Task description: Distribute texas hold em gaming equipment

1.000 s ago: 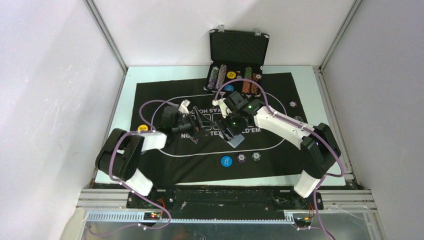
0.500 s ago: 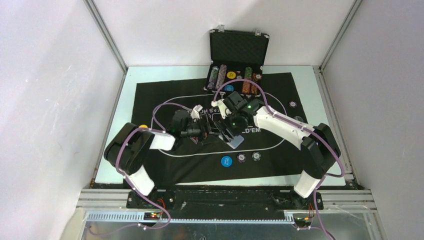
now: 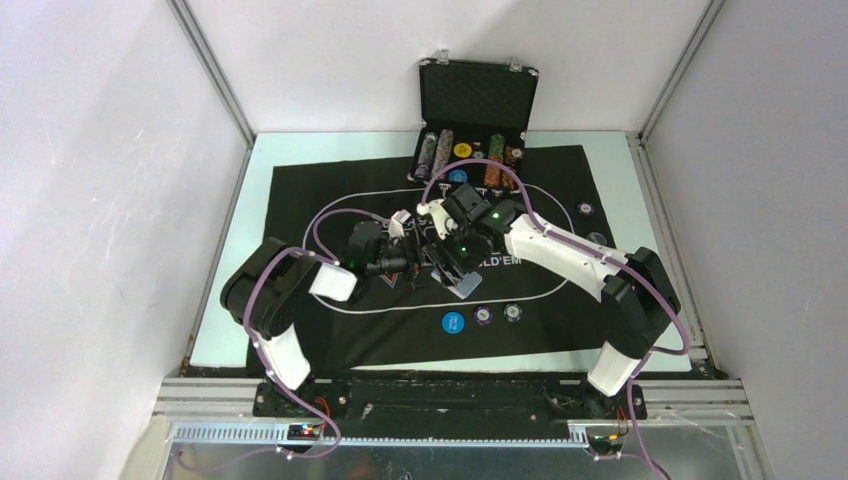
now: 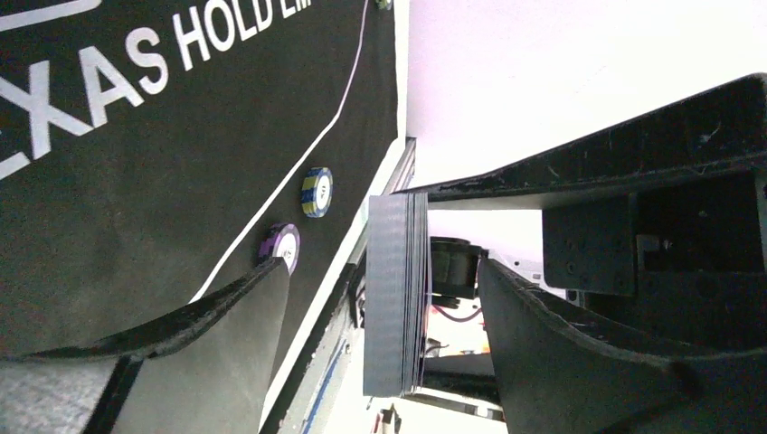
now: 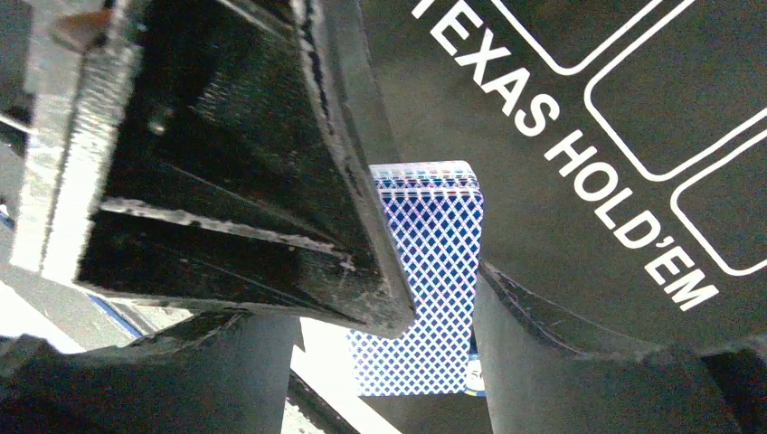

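Observation:
My right gripper (image 3: 455, 268) is shut on a deck of blue-backed playing cards (image 3: 467, 284) and holds it above the black felt mat (image 3: 330, 330). In the right wrist view the deck (image 5: 434, 271) lies against the right finger (image 5: 561, 362), and a black finger of the other gripper crosses in front. My left gripper (image 3: 432, 262) has come in from the left. In the left wrist view its open fingers (image 4: 208, 353) stand on both sides of the edge-on deck (image 4: 396, 294), with a gap on each side. A blue chip (image 3: 453, 322), a purple chip (image 3: 483, 316) and a dark chip (image 3: 513, 313) lie on the mat.
The black hard case (image 3: 478, 95) stands open at the back with rows of chips (image 3: 440, 150). Two more chips (image 3: 586, 209) lie at the mat's right end. The left wrist view shows a blue-and-yellow chip (image 4: 317, 192) and a purple chip (image 4: 280, 246).
The left arm moved a short way right until its fingers came around the deck. The right gripper and deck moved slightly left.

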`<state>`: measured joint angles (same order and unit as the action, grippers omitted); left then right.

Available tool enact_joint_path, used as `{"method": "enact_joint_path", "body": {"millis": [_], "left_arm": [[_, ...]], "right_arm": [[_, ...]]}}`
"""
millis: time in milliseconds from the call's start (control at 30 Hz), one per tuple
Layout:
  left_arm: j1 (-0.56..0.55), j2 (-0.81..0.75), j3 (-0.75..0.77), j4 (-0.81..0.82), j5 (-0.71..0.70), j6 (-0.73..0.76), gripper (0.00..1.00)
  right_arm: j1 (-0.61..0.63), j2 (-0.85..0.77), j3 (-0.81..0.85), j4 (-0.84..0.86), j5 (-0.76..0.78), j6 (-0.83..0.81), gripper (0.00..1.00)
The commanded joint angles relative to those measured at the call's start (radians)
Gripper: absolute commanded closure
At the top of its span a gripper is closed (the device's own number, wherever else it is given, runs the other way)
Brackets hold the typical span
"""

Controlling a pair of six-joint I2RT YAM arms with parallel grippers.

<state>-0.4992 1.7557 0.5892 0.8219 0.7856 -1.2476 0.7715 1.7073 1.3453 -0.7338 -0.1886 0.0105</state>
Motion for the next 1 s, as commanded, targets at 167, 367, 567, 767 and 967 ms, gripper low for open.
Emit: {"method": "enact_joint_path", "body": {"millis": [167,367,567,767,967], "left_arm": [[-0.024,0.042,-0.003,0.237,0.043,-0.135,0.42],[-0.026,0.041,-0.008,0.249,0.045,-0.143,0.67],[-0.027,0.028,-0.018,0.263,0.041,-0.155,0.99],[-0.026,0.017,-0.021,0.268,0.03,-0.171,1.0],[-0.025,0.007,-0.016,0.253,0.022,-0.168,1.0]], "right_arm": [[0.01,-0.04,0.064,0.065,-0.008,-0.007,1.0],[0.01,-0.036,0.071,0.068,-0.002,-0.008,1.0],[0.011,-0.024,0.083,0.06,0.008,-0.006,1.0],[0.012,-0.02,0.086,0.04,0.034,-0.005,0.64],[0.012,-0.028,0.074,0.021,0.053,-0.007,0.01]]}}
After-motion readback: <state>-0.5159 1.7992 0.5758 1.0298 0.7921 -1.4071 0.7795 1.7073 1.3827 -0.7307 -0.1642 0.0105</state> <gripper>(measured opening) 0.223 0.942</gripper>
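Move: Hand-over in mid-air. From the left hand, the card deck lies about 3 cm to the right and 1 cm higher, its near end already between the open fingers. The right hand still grips the deck by its side edges, the deck's middle right at its hand point. Some 9 cm lower, the blue disc lies about 9 cm back from the right hand, the purple chip 7 cm back and 6 cm right. The left fingers close from above and below and pinch the flat card deck, the left hand rising about 2 cm, edging 1 cm right and tipping its fingertips up slightly. The right hand keeps its hold, easing up, forward and left by about 1 cm each, and only at the very end spreads its fingers off the deck's side edges. ##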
